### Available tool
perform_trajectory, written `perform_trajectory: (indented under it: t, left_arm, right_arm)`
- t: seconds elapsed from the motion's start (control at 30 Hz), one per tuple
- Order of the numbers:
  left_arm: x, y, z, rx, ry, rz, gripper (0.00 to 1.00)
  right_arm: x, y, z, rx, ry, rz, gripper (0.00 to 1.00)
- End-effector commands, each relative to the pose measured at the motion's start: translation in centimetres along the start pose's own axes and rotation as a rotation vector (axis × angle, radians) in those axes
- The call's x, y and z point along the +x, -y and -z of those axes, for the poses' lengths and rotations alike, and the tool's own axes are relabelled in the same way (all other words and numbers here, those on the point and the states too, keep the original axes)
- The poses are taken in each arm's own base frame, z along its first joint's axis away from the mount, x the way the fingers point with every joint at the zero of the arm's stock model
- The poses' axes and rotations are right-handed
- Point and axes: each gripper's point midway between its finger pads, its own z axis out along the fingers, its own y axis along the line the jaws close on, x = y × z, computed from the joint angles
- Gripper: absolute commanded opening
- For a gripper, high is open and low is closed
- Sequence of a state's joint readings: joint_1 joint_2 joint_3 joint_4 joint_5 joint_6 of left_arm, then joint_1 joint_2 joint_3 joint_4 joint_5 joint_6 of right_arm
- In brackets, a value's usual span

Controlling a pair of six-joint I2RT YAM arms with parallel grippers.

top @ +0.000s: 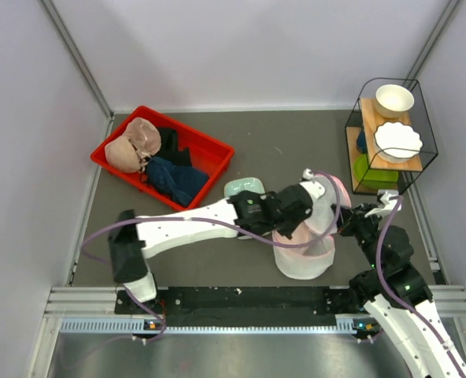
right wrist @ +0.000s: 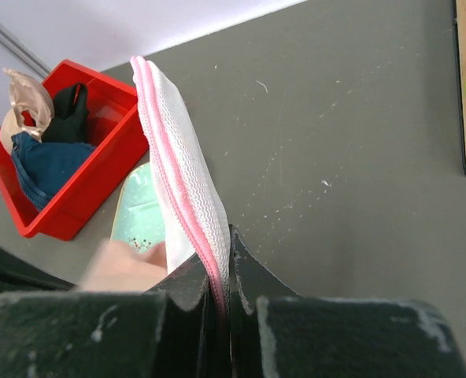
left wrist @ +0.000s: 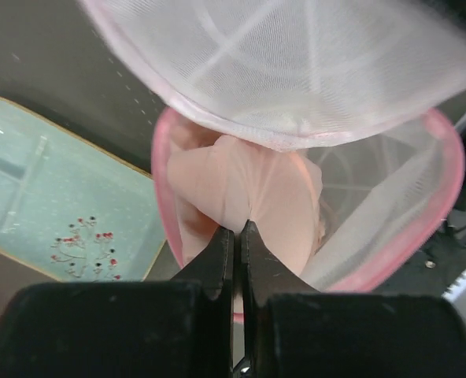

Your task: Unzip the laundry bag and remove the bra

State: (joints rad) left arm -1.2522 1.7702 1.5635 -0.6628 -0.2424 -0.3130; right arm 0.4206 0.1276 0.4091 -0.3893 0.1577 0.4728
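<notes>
The laundry bag (top: 304, 260) stands open at the front middle of the table, and its mesh lid (top: 333, 197) is lifted on the right. My right gripper (top: 345, 218) is shut on the lid's pink zipper edge (right wrist: 187, 189), with my right gripper's jaws (right wrist: 223, 266) pinching the mesh. My left gripper (top: 296, 230) reaches into the bag's mouth. In the left wrist view my left gripper (left wrist: 237, 230) is shut on a fold of the pale pink bra (left wrist: 249, 185), which lies inside the bag's pink rim (left wrist: 453, 169). The bra shows as a blurred peach patch (right wrist: 123, 264) in the right wrist view.
A mint green tray (top: 243, 187) lies just left of the bag and also shows in the left wrist view (left wrist: 52, 197). A red bin (top: 209, 151) at the back left holds a tan padded garment (top: 134, 143), a black garment and a dark blue cloth (top: 174, 179). A wire rack (top: 390, 134) with white bowls stands at the back right.
</notes>
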Motion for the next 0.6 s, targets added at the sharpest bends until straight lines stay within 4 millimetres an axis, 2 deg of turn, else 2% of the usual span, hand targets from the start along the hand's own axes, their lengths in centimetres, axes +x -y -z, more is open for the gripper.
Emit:
perform_trajectory:
  t: [0.0, 0.07, 0.1, 0.17, 0.2, 0.27, 0.3, 0.37, 0.4, 0.5, 0.53, 0.57]
  left_arm:
    - [-7.7, -1.5, 9.7, 0.07, 0.302, 0.031, 0.0]
    - [-9.1, -2.6, 11.7, 0.065, 0.371, 0.052, 0.0]
    - [-9.8, -3.4, 13.7, 0.068, 0.426, 0.069, 0.0]
    - [-11.7, -5.8, 15.9, 0.007, 0.541, 0.104, 0.0]
    - [-12.3, -7.0, 18.1, -0.019, 0.614, 0.129, 0.0]
    - [-14.2, -9.2, 21.3, -0.078, 0.75, 0.204, 0.0]
    - [-14.1, -10.7, 23.4, -0.114, 0.812, 0.237, 0.0]
    - [-15.0, -12.5, 26.1, -0.174, 0.921, 0.266, 0.0]
    - [-14.7, -14.3, 27.7, -0.254, 0.958, 0.297, 0.0]
    - [-14.7, -18.5, 30.8, -0.421, 0.993, 0.324, 0.0]
    - [-14.6, -20.5, 31.5, -0.483, 0.993, 0.336, 0.0]
    - [-14.4, -21.5, 31.7, -0.525, 0.979, 0.328, 0.0]
  right_arm:
    - [-2.8, -1.5, 0.4, -0.042, 0.066, -0.015, 0.0]
    - [-2.8, -1.6, 0.4, -0.046, 0.064, -0.016, 0.0]
    - [-2.7, -1.6, 0.4, -0.045, 0.059, -0.014, 0.0]
    - [-2.8, -1.7, 0.4, -0.049, 0.06, -0.014, 0.0]
    - [-2.8, -1.7, 0.4, -0.049, 0.06, -0.014, 0.0]
    - [-2.6, -1.6, 0.3, -0.045, 0.054, -0.016, 0.0]
    - [-2.6, -1.6, 0.3, -0.043, 0.051, -0.019, 0.0]
    - [-2.4, -1.6, 0.2, -0.044, 0.043, -0.024, 0.0]
    - [-2.3, -1.7, 0.2, -0.049, 0.04, -0.025, 0.0]
    - [-2.6, -1.8, 0.2, -0.05, 0.046, -0.022, 0.0]
    - [-2.7, -1.8, 0.3, -0.048, 0.051, -0.024, 0.0]
    - [-2.6, -1.7, 0.2, -0.047, 0.049, -0.022, 0.0]
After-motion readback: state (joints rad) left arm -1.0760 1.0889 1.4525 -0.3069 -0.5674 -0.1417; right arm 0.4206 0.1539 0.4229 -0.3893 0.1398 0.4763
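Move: The left hand already pinches the bra, part of which is still inside the laundry bag's mouth; the bag's middle is about 6 cm right, 4 cm back and 9 cm below. The red basket lies some 37 cm to its left, 24 cm ahead and 11 cm lower, and the green tray roughly 11 cm left, 8 cm ahead and 15 cm below. From the right hand, which holds the bag's flap, the basket is about 52 cm left, 20 cm ahead and 15 cm below. Keeping its pinch on the bra, the left hand pulls quickly up out of the bag's mouth, almost straight at first and then swinging left and a little forward towards the basket's side, about 30 cm up and 17 cm left in all. On the way the wrist turns some 55 degrees, so that the fingers come up from pointing steeply down to nearly level, while the right hand stays put and keeps the mesh flap pinched. ##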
